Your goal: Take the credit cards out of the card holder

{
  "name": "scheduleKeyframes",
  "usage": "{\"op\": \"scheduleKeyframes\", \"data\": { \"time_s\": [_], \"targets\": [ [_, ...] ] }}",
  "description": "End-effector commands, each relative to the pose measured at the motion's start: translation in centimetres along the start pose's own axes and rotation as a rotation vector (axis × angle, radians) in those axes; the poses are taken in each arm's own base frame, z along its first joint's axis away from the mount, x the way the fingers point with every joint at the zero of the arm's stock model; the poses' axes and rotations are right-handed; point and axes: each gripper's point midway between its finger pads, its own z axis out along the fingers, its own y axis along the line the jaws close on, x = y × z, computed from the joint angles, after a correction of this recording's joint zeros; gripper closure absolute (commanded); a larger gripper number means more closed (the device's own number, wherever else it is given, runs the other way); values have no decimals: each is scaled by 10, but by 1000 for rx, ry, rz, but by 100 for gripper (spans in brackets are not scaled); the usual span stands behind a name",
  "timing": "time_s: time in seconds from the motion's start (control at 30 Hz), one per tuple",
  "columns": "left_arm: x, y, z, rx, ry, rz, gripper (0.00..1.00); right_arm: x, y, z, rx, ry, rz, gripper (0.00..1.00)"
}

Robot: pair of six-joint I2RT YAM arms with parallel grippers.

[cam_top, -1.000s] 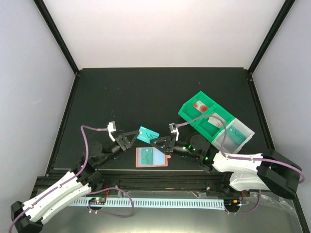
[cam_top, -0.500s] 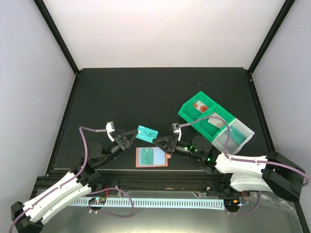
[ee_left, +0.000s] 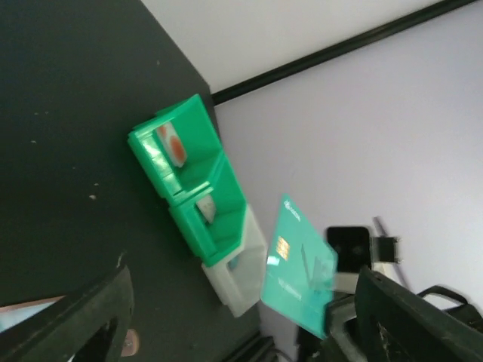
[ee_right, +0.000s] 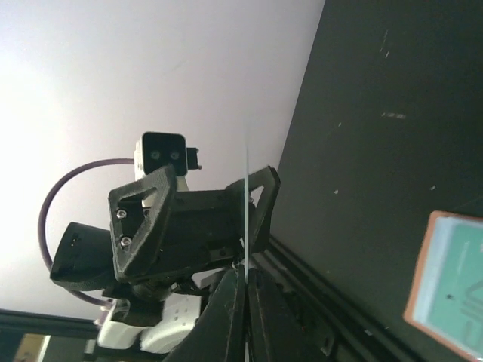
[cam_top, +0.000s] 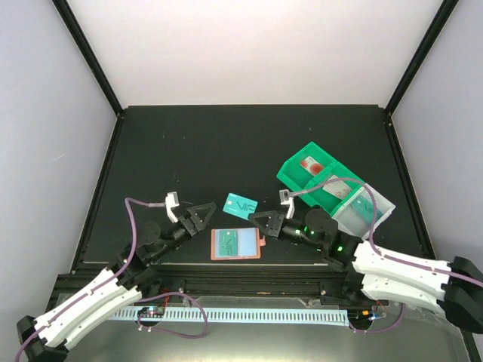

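Note:
The card holder (cam_top: 235,244) lies open on the black table near the front edge, salmon-orange, with a teal-green card (cam_top: 231,241) flat in it; its corner shows in the right wrist view (ee_right: 453,286). A teal credit card (cam_top: 241,205) hangs in the air above and behind it. My right gripper (cam_top: 258,218) is shut on that card's lower right edge; the right wrist view shows the card edge-on (ee_right: 247,200) between my pinched right gripper (ee_right: 246,283). My left gripper (cam_top: 202,217) stands open to the card's left, apart from it. In the left wrist view the teal card (ee_left: 298,275) floats between my spread left fingers (ee_left: 83,320).
A green two-compartment bin (cam_top: 313,175) and a clear bin (cam_top: 367,211) joined to it stand at the right, holding small items; both show in the left wrist view (ee_left: 189,181). The right arm's cable (cam_top: 332,181) loops over them. Pale walls ring the table.
The left gripper has opened and let go of the teal card. The right gripper has shut on it and drawn it a little to the right, away from the left fingers.

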Motion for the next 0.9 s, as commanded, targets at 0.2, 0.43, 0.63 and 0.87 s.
{"op": "scheduleKeyframes", "data": {
  "time_s": [0.2, 0.43, 0.63, 0.87],
  "targets": [
    [11, 1, -4, -92, 109, 159, 1, -33, -37, -67, 337, -134, -191, 99],
    [14, 6, -4, -105, 124, 212, 1, -65, -63, -129, 587, -253, -248, 99],
    [17, 15, -5, -117, 131, 218, 1, -93, -64, -158, 747, -292, -311, 99],
    [20, 21, -8, -132, 146, 220, 1, -117, -82, -179, 907, -295, -281, 99]
  ]
}}
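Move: The right hand still pinches the teal VIP card. From it the white bin lies about 34 cm right and 7 cm ahead, the middle green bin 27 cm right and 15 ahead, and the open card holder 5 cm left and 5 back, all some 13 cm below. From the empty left hand, the card holder is roughly 8 cm right, 5 back and 13 below, the white bin 47 right and 7 ahead. Right hand carries teal card 20 cm right towards the bins, turning clockwise; left sinks 3 cm, opening wider. ##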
